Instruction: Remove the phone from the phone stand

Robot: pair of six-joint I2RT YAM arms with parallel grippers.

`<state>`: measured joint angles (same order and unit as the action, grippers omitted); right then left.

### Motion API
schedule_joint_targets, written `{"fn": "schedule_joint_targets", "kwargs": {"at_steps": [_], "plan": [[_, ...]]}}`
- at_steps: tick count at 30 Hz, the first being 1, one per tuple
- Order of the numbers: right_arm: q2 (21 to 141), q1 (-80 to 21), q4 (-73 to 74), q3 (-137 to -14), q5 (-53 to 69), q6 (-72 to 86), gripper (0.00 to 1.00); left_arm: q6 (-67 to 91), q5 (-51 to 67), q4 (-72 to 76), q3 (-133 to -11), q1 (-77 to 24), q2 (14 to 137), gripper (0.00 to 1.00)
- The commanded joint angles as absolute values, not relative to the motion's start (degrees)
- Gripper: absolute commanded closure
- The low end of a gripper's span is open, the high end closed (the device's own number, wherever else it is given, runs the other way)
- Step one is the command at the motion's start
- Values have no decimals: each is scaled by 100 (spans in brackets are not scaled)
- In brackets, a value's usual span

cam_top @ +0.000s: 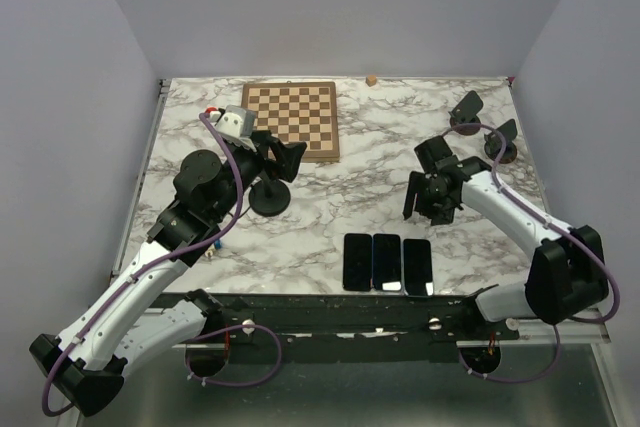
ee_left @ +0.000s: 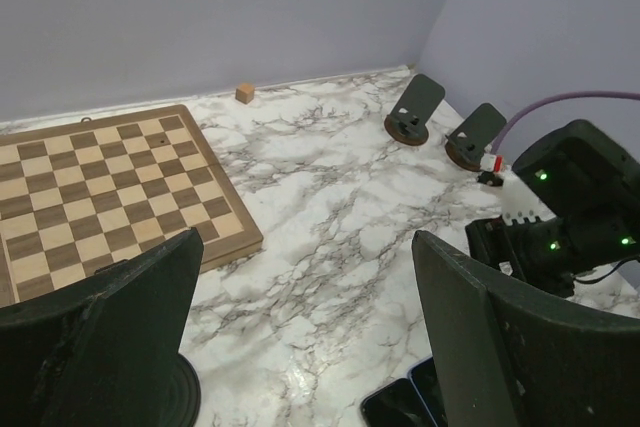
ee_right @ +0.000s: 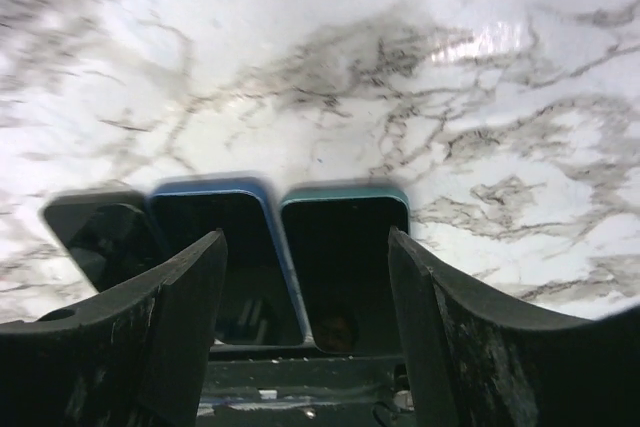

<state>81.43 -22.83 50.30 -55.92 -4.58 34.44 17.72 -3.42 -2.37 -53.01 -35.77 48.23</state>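
Three phones lie flat side by side near the table's front edge: a black one [cam_top: 357, 261], a blue one [cam_top: 386, 262] and a teal one [cam_top: 417, 266]. The right wrist view shows them as black [ee_right: 100, 232], blue [ee_right: 215, 237] and teal [ee_right: 345, 247]. A black phone stand [cam_top: 270, 197] sits left of centre, and I see no phone on it. My left gripper [cam_top: 283, 157] is open and empty just above it; the stand's round base [ee_left: 172, 397] shows at the lower left of the left wrist view. My right gripper [cam_top: 428, 207] is open and empty, hovering behind the phones.
Two more empty stands [cam_top: 466, 110] [cam_top: 503, 142] stand at the back right; they also show in the left wrist view [ee_left: 415, 109] [ee_left: 474, 136]. A chessboard [cam_top: 292, 119] lies at the back left. A small wooden cube [cam_top: 371, 79] sits at the far edge.
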Motion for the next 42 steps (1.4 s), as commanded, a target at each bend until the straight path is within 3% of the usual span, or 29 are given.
{"fn": "schedule_joint_targets", "kwargs": {"at_steps": [1,12,15,16,17,27,34,42], "plan": [[7588,-2311,4629,-5917,-762,3243,27,1499,-579,-118,-5279,-3612,4636,6],[5806,-2305,3360,-5859,-703,2595,23,941,-1259,218,-5058,-3611,4123,6],[5278,-2310,3020,-5795,-717,2439,13,759,-1454,472,-4870,-3614,3906,6],[5087,-2311,2951,-5771,-729,2388,1,697,-1520,556,-4824,-3614,3841,6],[4930,-2312,2898,-5757,-739,2354,0,606,-1583,647,-4756,-3618,3774,6],[3294,-2310,3006,-6258,-1240,1976,0,-455,-2355,2020,-3918,-3621,2719,5],[1990,-2310,2415,-5744,-1481,1939,0,-779,-2752,2573,-3574,-3620,2291,3],[1610,-2308,2291,-5622,-1500,1830,0,-819,-2882,2672,-3511,-3621,2194,3]]}}
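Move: The right hand is already clear of the right-hand phone it has just laid down; that phone's middle is some 12 cm back from it, about 1 cm to the right and 6 cm below. The middle phone lies about 8 cm left of that phone, the left-hand phone some 16 cm left of it. From the left hand, the tall black stand is about 10 cm left, 3 cm ahead and 25 cm below; the right-hand phone is roughly 31 cm right, 16 cm back and 34 cm down. Touching nothing, the empty right hand climbs some 35 cm up and away from the three phones, first easing forward about 5 cm, then drawing back and to the right, while its fingers swing from pointing down to pointing forward and spread fully open. The left hand, still wide open, moves about 14 cm left, rising and drawing back high over the black stand's near side, tipping up and turning counter-clockwise some 30 degrees. ##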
